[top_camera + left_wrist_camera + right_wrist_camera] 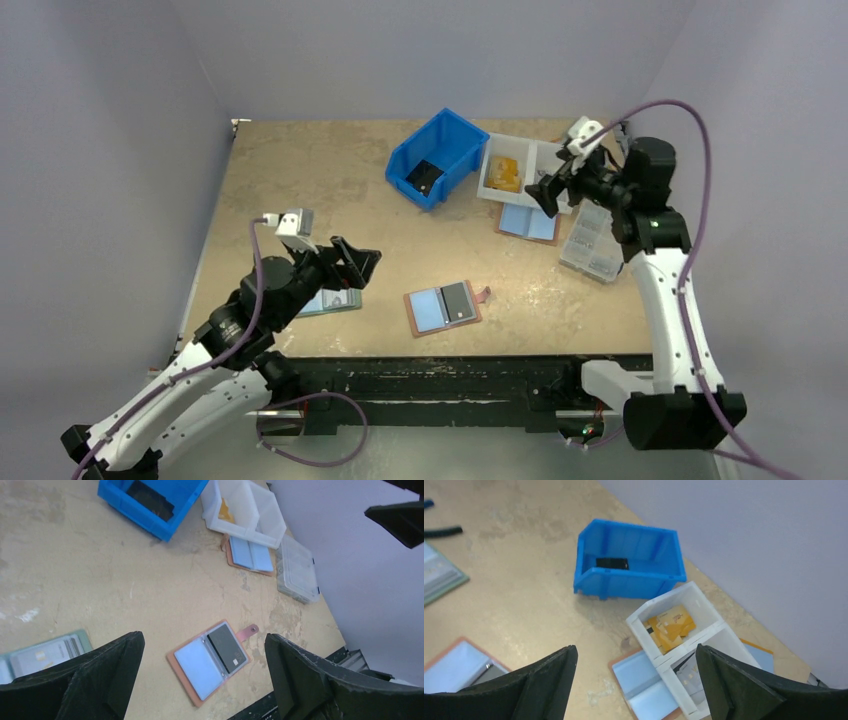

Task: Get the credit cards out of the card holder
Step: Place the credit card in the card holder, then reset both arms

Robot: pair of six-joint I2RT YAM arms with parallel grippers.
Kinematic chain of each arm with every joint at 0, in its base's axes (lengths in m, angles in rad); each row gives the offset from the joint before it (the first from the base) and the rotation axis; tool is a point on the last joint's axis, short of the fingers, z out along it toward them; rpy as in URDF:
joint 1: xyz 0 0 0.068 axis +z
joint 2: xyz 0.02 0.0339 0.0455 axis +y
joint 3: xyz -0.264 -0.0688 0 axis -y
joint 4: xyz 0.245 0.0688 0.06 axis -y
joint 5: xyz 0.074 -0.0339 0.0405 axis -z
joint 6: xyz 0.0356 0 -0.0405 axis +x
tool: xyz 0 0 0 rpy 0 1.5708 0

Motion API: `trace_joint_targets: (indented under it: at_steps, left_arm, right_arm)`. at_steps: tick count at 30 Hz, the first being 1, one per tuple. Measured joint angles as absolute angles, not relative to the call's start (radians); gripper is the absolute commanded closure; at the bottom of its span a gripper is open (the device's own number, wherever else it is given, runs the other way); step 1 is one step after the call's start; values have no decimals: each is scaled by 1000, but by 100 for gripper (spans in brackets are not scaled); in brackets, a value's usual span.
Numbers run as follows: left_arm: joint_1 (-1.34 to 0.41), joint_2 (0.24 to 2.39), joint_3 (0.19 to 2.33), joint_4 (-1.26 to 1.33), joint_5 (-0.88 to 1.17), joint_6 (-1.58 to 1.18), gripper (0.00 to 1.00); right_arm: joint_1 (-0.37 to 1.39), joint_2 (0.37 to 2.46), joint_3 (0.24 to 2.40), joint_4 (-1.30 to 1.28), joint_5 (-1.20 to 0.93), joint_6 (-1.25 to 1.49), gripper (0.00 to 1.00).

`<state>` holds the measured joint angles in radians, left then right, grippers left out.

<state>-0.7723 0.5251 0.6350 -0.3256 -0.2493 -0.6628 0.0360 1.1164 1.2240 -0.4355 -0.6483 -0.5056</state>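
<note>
The card holder (442, 309) lies open and flat near the table's front edge, salmon-brown with a snap tab (248, 631). Its left pocket shows light-blue lining, and a dark credit card (227, 648) sits in the right pocket. My left gripper (355, 262) hovers to the holder's left, above the table. It is open and empty, and its wrist view frames the holder (195, 672) between the fingers. My right gripper (545, 195) hangs open and empty over the white divided tray (684, 587). That tray holds yellow cards (671, 627) and pale cards (689, 677).
A blue bin (437, 155) with a dark item inside stands at the back centre. Another blue-lined card holder lies partly under the tray, with a clear plastic box (592, 240) to its right. An open green card holder lies under the left arm.
</note>
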Motion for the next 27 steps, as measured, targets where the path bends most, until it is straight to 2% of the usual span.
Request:
trace_joint_targets:
  at_steps: [6, 11, 15, 27]
  left_arm:
    - [-772, 658, 824, -385, -344, -549, 1]
    - [-769, 782, 965, -421, -398, -465, 1]
    - [-766, 870, 1085, -450, -395, -427, 1]
    - [-766, 785, 1150, -507, -344, -435, 1]
  right_arm:
    - [-110, 987, 1225, -427, -663, -248, 1]
    - [-121, 898, 1229, -424, -554, -43, 1]
    - [-121, 839, 1272, -447, -514, 3, 1]
    - [-121, 710, 1338, -473, -402, 105, 1]
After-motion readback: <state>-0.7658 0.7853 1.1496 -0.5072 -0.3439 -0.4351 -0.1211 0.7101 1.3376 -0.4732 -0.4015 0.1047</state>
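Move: The open brown card holder on the table lies about 19 cm to the left hand's right, level with it fore and aft and 24 cm below; the green card holder is about 7 cm to that hand's left and 2 cm ahead. From the right hand, the brown card holder is roughly 15 cm back, 22 cm left and 32 cm down; the white tray is 19 cm ahead and 3 cm right, the blue bin 22 cm ahead and 19 cm left. Both open, empty hands rise some 12–14 cm, the right also backing about 11 cm from the white tray and rolling. ##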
